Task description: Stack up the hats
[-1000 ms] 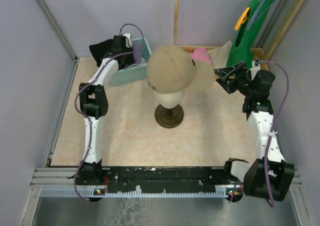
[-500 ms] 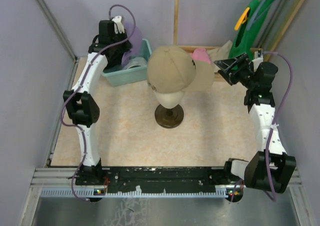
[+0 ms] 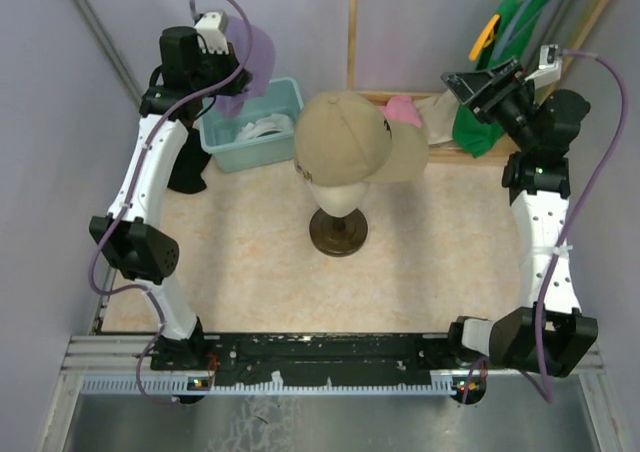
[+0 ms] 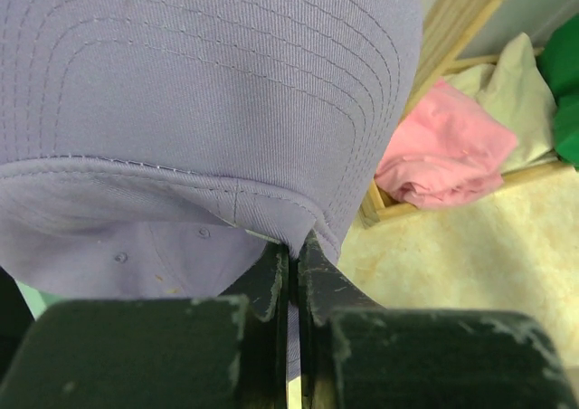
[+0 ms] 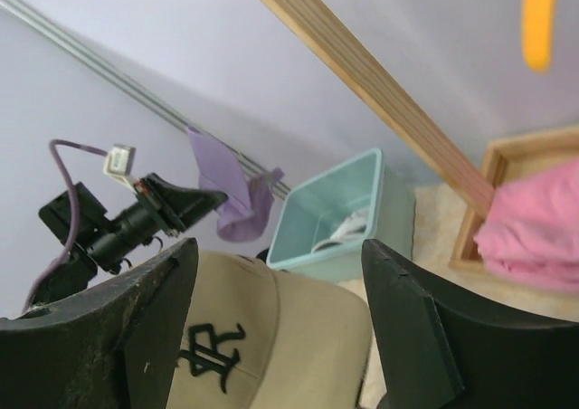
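Note:
A tan cap (image 3: 345,140) with a dark logo sits on a mannequin head (image 3: 337,198) mid-table; it also shows in the right wrist view (image 5: 271,337). My left gripper (image 3: 232,60) is shut on the purple cap (image 3: 252,60) and holds it high above the teal bin (image 3: 240,150); its jaws pinch the cap's edge (image 4: 271,219). A white cap (image 3: 262,128) lies in the bin. A black cap (image 3: 187,167) lies on the table beside the bin, partly behind the left arm. My right gripper (image 3: 468,84) is open and empty, raised at the back right.
A wooden tray (image 3: 470,150) at the back right holds a pink cloth (image 3: 403,110) and a beige cloth. A green top (image 3: 490,67) hangs on a yellow hanger. The head's round dark base (image 3: 338,232) stands mid-table. Walls close in on both sides.
My left gripper has lifted the purple cap up out of the bin and toward the back left. My right gripper has risen and moved back, still open.

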Robot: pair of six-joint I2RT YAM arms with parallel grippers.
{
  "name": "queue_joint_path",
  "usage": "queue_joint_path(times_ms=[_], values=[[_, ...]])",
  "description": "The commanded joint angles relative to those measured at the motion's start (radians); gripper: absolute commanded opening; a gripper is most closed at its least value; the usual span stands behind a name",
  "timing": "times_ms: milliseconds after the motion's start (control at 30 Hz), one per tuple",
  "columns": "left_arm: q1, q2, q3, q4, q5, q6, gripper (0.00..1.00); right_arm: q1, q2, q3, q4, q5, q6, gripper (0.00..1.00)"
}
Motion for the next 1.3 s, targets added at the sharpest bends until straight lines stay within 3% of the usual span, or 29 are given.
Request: queue_joint_path(times_ms=[0,267,433,633,867,1267], values=[[-0.005,-0.046,-0.037,0.03,0.114,0.038,0.0,-0.006,0.03,0.104,0.111,-0.021,0.0,0.73],[-0.006,-0.168,-0.03,0.005,0.09,0.011,0.0,0.086,0.088,0.294,0.14,-0.106,-0.091,0.76],[-0.008,-0.263,-0.05,-0.021,0.089,0.018,0.0,0.224,0.23,0.59,-0.015,-0.174,-0.177,0.78],[-0.027,-0.35,-0.104,-0.112,0.196,0.043,0.0,0.387,0.404,0.953,-0.273,-0.242,-0.277,0.79],[-0.108,-0.479,-0.197,-0.154,0.299,0.123,0.0,0.528,0.524,1.117,-0.396,-0.261,-0.308,0.78],[-0.245,-0.425,-0.017,-0.385,0.314,0.201,0.0,0.632,0.597,1.183,-0.529,-0.215,-0.355,0.76]])
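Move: The left hand already holds the purple cap by its edge; the tan cap on the mannequin head lies about 15 cm back, 18 cm to its right and 4 cm lower. Below that hand, the bin is some 9 cm ahead and 30 cm down, the black hat level ahead and 13 cm left. From the empty right hand the purple cap is roughly 37 cm left, 14 cm ahead and 4 cm lower; the tan cap is 21 cm left, 2 cm back and 10 cm down. Back some 23 cm, rising and easing right by about 8 cm each, the left hand carries the pinched purple cap from over the bin to the left side of the tan cap, turning roughly 30 degrees clockwise. The right hand arcs about 25 cm left, up and then partly down past the tan cap's far side towards the purple cap, drawing slightly back, turning 45 degrees counter-clockwise, fingers kept wide. ##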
